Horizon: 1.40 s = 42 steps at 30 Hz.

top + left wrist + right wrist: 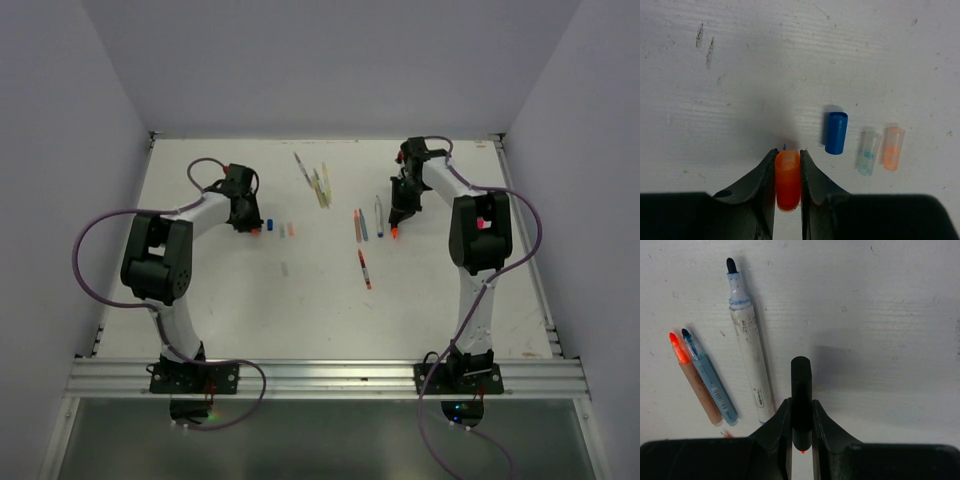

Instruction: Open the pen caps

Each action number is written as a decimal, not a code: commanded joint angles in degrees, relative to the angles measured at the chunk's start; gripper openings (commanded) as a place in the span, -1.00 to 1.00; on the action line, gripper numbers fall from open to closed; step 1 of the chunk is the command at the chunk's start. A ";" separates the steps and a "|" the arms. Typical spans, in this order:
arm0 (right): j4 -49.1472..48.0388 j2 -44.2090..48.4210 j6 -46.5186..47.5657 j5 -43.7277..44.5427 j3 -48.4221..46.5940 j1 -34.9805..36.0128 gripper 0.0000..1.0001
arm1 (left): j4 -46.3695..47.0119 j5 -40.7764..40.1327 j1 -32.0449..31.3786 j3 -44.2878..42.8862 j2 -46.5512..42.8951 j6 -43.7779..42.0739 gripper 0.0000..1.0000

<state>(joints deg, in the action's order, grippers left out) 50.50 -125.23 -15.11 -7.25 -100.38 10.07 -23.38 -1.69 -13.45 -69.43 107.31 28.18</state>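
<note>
My left gripper [788, 152] is shut on an orange pen cap [788, 182], held just above the table with its open end facing forward. Beside it lie a blue cap [836, 133] and two clear caps, one tinted blue [867, 152] and one tinted orange [893, 148]. On the right, my right gripper [801, 402] is shut on a black pen [801, 385], whose bare orange tip [802, 452] shows below the jaws. In the top view the left gripper [250, 224] is at the middle left and the right gripper [397, 226] at the middle right.
Three uncapped pens lie left of the right gripper: a white marker [747, 340], a blue pen [707, 375] and an orange pen [692, 380]. A red pen [364, 269], yellow-green pens [320, 185] and a thin pen [303, 168] lie mid-table. Another clear cap [285, 268] lies alone.
</note>
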 commanded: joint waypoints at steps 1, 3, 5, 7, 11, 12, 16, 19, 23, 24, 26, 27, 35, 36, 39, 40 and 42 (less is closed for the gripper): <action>-3.47 0.86 1.14 -1.46 -0.35 -0.22 -1.00 | 3.69 0.29 0.80 0.70 0.53 -0.76 -0.78; -3.74 0.34 1.05 -1.54 -0.08 -0.13 -0.95 | 3.78 0.46 0.97 0.87 0.80 -0.68 -0.73; -4.27 0.25 1.05 -1.46 0.27 -0.13 -0.85 | 3.78 0.55 1.24 0.87 0.97 -0.59 -0.67; -5.06 0.42 0.96 -1.63 0.88 -0.05 -0.70 | 3.78 0.55 1.59 1.05 1.15 -0.50 -0.58; -5.76 0.86 0.88 -1.54 1.85 -0.13 -0.50 | 3.25 0.29 2.11 1.14 0.89 0.11 -0.37; -6.03 0.86 0.79 -1.54 2.37 -0.22 -0.43 | 3.34 0.46 2.29 1.31 0.71 0.20 -0.34; -6.99 1.39 0.53 -1.81 3.52 -0.13 -0.26 | 4.04 0.99 2.90 2.36 0.01 0.91 -0.21; -7.00 1.74 0.44 -1.46 3.08 -0.05 -0.20 | 4.39 1.34 2.99 2.98 -0.34 1.08 -0.16; -5.94 2.27 1.05 -0.23 1.07 -0.05 -0.10 | 5.09 1.43 3.17 4.12 -1.22 1.52 -0.08; -5.33 2.36 1.31 0.04 -0.24 -0.05 -0.08 | 5.09 1.43 3.17 4.21 -1.66 1.61 -0.07; -4.97 2.97 1.32 1.00 -1.57 -0.05 -0.03 | 5.18 1.43 3.26 4.65 -2.71 1.87 -0.01; -4.89 3.23 1.14 1.09 -2.71 -0.05 -0.02 | 5.27 1.43 3.26 4.83 -3.24 1.96 0.02; -3.04 3.59 0.79 2.50 -10.88 1.09 0.16 | 3.61 2.49 3.70 3.51 -7.19 3.19 0.32; -2.26 2.20 1.14 2.67 -13.68 1.45 0.16 | 3.25 2.40 3.78 3.34 -7.55 3.45 0.32; -1.37 -1.23 1.75 3.72 -20.17 3.46 0.15 | 2.37 1.96 3.78 3.07 -9.48 4.25 0.34; -1.46 -2.38 1.84 4.95 -21.77 4.86 0.15 | 2.28 1.96 3.78 2.98 -10.09 4.42 0.34; -1.46 -5.62 2.28 5.83 -27.29 6.80 0.14 | 1.76 0.39 3.78 2.72 -11.68 4.95 0.34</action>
<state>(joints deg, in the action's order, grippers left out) 48.34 -127.07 -14.41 -3.92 -120.14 13.21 -20.56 0.99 -10.13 -64.86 99.70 31.44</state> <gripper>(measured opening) 0.573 0.669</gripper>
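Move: The left gripper still holds the orange cap just above its resting spot, about 1 cm ahead, 1 cm left and 1 cm down. The blue cap lies some 4 cm right and 1 cm ahead, with the clear cap level and 7 cm right. The right gripper holds the black marker over a spot about 1 cm ahead, straight in line and 2 cm down; from this hand, the white marker lies 4 cm left and 2 cm ahead, the light-blue pen 8 cm left and level. Settle the right gripper about 1 cm forward and then down, open it to lay the black marker beside the white one, then lift some 10 cm and forward about 8 cm, veering slightly left while the fingers swing forward some 20 degrees. Meanwhile ease the left gripper slightly left and down, open it to release the orange cap, then raise it over 3 cm. ##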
